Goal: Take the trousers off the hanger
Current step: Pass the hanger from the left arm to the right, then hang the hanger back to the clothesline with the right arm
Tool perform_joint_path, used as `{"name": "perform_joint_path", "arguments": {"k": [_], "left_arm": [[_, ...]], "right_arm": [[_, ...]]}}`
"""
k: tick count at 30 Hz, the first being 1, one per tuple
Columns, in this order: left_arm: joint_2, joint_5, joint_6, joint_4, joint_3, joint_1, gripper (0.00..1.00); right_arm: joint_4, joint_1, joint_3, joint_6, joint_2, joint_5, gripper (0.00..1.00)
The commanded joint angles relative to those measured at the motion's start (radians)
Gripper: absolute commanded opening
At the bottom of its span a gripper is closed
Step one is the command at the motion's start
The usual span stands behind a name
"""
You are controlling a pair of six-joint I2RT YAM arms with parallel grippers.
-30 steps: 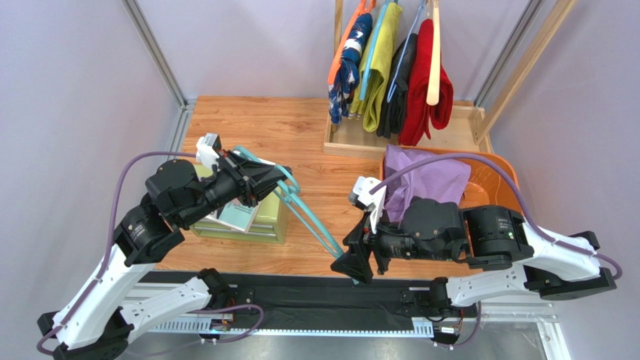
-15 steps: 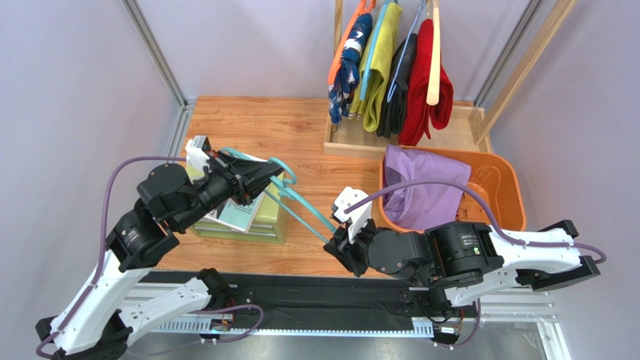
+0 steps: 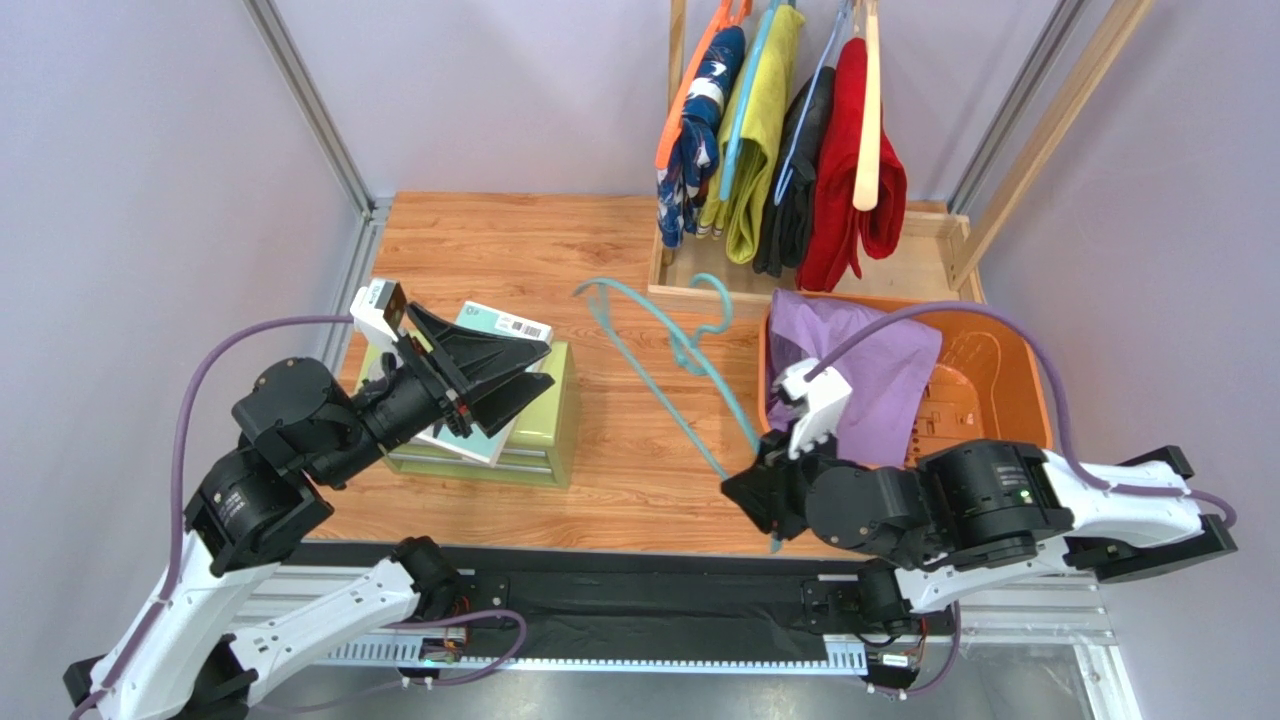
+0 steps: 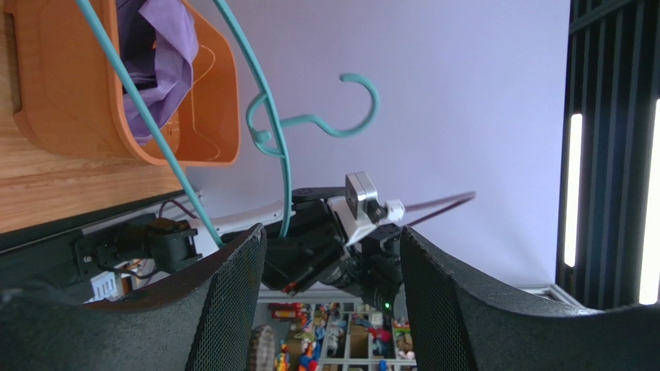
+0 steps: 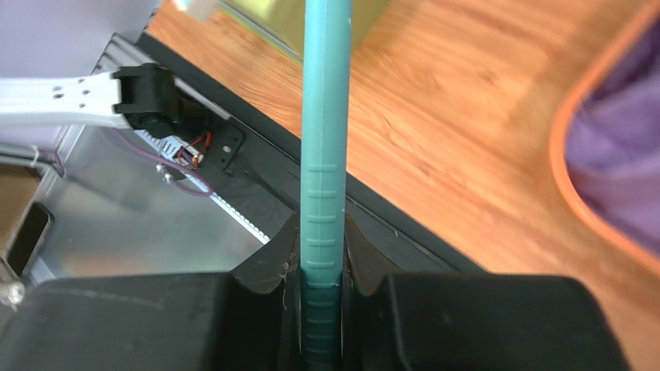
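An empty teal hanger (image 3: 684, 353) slants over the table with my right gripper (image 3: 759, 503) shut on its lower end. The right wrist view shows the ribbed hanger bar (image 5: 325, 154) pinched between the jaws of that gripper (image 5: 321, 255). My left gripper (image 3: 511, 368) stands open above the green box, holding nothing. In the left wrist view the hanger (image 4: 271, 116) hangs free beyond the spread fingers of the left gripper (image 4: 329, 247). Lilac trousers (image 3: 864, 368) lie in the orange basket (image 3: 992, 375). Navy (image 3: 699, 135), yellow-green (image 3: 759, 143), black (image 3: 796, 173) and red (image 3: 842, 210) trousers hang on the back rack.
A green box with books on it (image 3: 496, 443) sits under the left gripper. The wooden rack base (image 3: 706, 278) stands at the back, with a wooden hanger (image 3: 867, 120) holding the red trousers. Metal frame posts flank the table.
My left gripper let go of the teal hanger, opened and drew back left. My right gripper closed on the hanger's lower end and carried it right, toward the basket.
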Motion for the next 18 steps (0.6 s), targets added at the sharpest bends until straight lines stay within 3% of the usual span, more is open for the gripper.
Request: {"name": "perform_joint_path", "arguments": {"k": [1,7,10,14,18], "left_arm": [[-0.028,0.039,0.103,0.029,0.009,-0.004,0.7],[-0.042,0.029,0.12,-0.014,0.012,-0.004,0.69],[-0.04,0.038,0.12,-0.015,0.01,-0.004,0.68],[-0.031,0.052,0.129,-0.018,0.018,-0.004,0.68],[-0.031,0.065,0.158,-0.038,0.036,-0.004,0.67]], "right_arm": [[-0.217,0.001,-0.067,0.373,-0.112,0.087,0.0],[-0.468,0.001,-0.107,0.741,-0.208,0.161,0.0],[-0.469,-0.046,-0.171,0.821,-0.258,0.181,0.0],[-0.469,-0.153,-0.217,0.852,-0.289,0.238,0.0],[-0.469,-0.307,-0.162,0.769,-0.22,0.284,0.0]]}}
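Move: The right gripper already holds the hanger by one end. The free stretch of rack rail right of the red trousers is roughly 45 cm ahead, 25 cm to its right and 18 cm higher. The red trousers hang about 43 cm ahead and 15 cm right; the orange bin is some 18 cm ahead, 24 cm right and 24 cm below. From the empty left gripper, that rail gap lies about 40 cm ahead and 55 cm right, slightly higher. Carry the hanger away from the open left gripper with the right hand: go about 8 cm to the right, swinging forward some 5 cm mostly in the later half and sinking slightly. Turn the wrist clockwise by nearly 40 degrees on the way, rolling its left side up, and keep the fingers shut on the hanger's end. ##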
